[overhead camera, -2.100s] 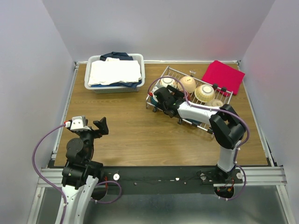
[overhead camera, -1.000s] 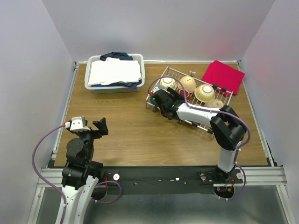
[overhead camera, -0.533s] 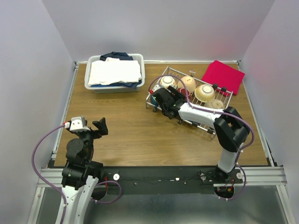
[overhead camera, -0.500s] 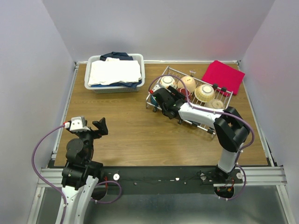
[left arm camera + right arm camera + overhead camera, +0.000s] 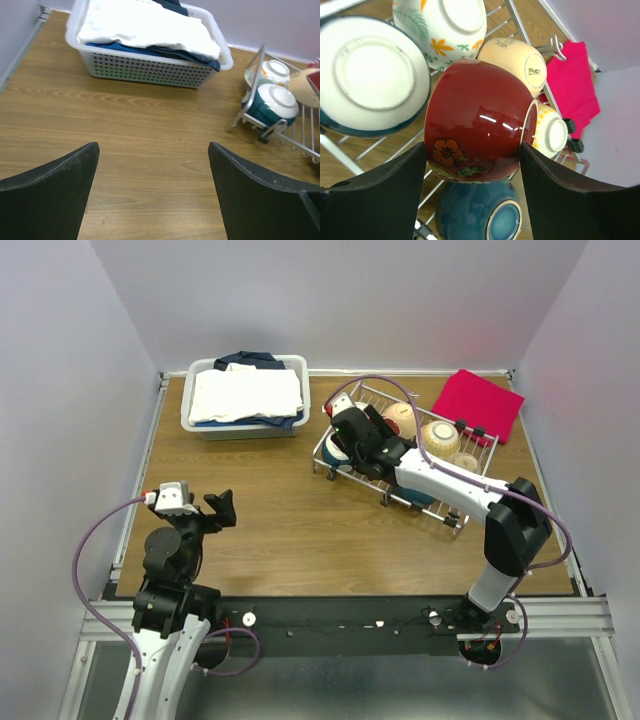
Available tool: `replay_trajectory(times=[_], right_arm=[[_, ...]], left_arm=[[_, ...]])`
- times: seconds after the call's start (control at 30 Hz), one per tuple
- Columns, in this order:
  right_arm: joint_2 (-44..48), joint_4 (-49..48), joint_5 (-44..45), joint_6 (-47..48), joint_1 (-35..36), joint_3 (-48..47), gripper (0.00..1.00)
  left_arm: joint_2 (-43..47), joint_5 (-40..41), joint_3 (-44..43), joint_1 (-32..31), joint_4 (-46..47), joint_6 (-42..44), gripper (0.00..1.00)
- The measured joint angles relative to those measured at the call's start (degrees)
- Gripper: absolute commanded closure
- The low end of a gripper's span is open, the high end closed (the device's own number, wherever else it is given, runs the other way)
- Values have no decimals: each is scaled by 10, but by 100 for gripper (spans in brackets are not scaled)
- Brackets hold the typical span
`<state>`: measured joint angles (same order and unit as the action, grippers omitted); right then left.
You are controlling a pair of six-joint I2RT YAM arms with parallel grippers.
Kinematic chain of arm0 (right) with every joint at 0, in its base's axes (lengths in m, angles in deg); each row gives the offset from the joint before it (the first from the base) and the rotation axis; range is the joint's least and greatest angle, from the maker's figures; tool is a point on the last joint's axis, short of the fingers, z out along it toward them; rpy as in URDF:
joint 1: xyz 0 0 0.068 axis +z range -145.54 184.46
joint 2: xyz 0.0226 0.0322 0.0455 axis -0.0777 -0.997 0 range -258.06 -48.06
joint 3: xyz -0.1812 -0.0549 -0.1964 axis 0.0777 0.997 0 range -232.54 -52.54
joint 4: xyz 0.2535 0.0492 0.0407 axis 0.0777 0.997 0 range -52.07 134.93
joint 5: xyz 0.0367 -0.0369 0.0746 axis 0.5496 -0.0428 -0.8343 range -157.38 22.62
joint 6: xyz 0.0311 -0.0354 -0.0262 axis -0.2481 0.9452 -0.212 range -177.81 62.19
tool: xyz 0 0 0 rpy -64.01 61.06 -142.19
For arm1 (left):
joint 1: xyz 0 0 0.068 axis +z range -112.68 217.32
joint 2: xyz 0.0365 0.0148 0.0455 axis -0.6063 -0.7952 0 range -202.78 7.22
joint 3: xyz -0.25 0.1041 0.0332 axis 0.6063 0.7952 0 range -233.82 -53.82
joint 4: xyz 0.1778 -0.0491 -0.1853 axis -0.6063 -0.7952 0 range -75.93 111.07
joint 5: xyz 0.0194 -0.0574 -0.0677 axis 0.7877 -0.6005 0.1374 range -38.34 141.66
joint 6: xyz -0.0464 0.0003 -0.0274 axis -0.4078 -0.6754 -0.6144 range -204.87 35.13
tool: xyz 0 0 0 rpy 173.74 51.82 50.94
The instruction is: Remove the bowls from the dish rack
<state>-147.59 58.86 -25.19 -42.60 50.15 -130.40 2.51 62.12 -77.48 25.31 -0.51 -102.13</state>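
Note:
The silver wire dish rack [image 5: 440,515] stands at the back right of the table. My right gripper [image 5: 472,147] is shut on a red bowl [image 5: 480,120] with a flower on it, held on its side just above the rack. Under it lies a blue bowl [image 5: 480,210]. Around it sit a teal bowl with a white base [image 5: 370,75], a floral white bowl [image 5: 445,30], a cream bowl [image 5: 520,60] and a yellow-dotted bowl [image 5: 550,132]. My left gripper [image 5: 152,147] hangs open over bare wood at the near left, far from the rack [image 5: 252,85].
A white plastic bin [image 5: 245,397] of folded cloth stands at the back left. A red cloth [image 5: 478,403] lies behind the rack at the back right corner. Walls close the table on three sides.
My right gripper has closed on the red bowl and lifted it up and back over the rack. The left arm has shifted only slightly.

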Motion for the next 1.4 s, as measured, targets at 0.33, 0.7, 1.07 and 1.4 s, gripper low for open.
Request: replay_trajectory(times=[0.33,0.7,1.07,1.4], right_arm=[[61,57,-84,-119,-8,-36,60],[166,50,-231,-252,-18,-34,61],[224,-32,-393,-367,-18,42,61],[256,-113,-486,-449,-18,113,61]], left_arm=[[-112,-103,-3,0,113,-52,1],[-286,-187,-41,-12,221,-154,1],[-407,-190,-61,-109,356,-255,1],[-454,-168,-45,-142,450,-342,6]])
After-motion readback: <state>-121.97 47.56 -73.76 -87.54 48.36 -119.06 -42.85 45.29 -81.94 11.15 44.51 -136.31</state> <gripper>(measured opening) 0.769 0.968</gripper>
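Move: The red bowl is already held in the right hand, just above the rack. The open left gripper it is being taken to waits about 31 cm left of that hand, 18 cm back and 5 cm higher. Under the right hand, some 8 cm down, the teal bowl is level with it and 7 cm left, the flowered bowl 6 cm ahead and 3 left. From the left hand the red bowl lies about 18 cm ahead, 31 right, 5 lower. The red bowl, still pinched in the right fingers, is drawn back, up and left by roughly 11 cm each way, off over the rack's near-left side, while that wrist rolls some 70 degrees, left side rising, and swings its fingers leftward. To meet it the left hand, kept wide open, goes about 17 cm right, 7 forward and a little up, turning clockwise towards the bowl and rolling left side down. ##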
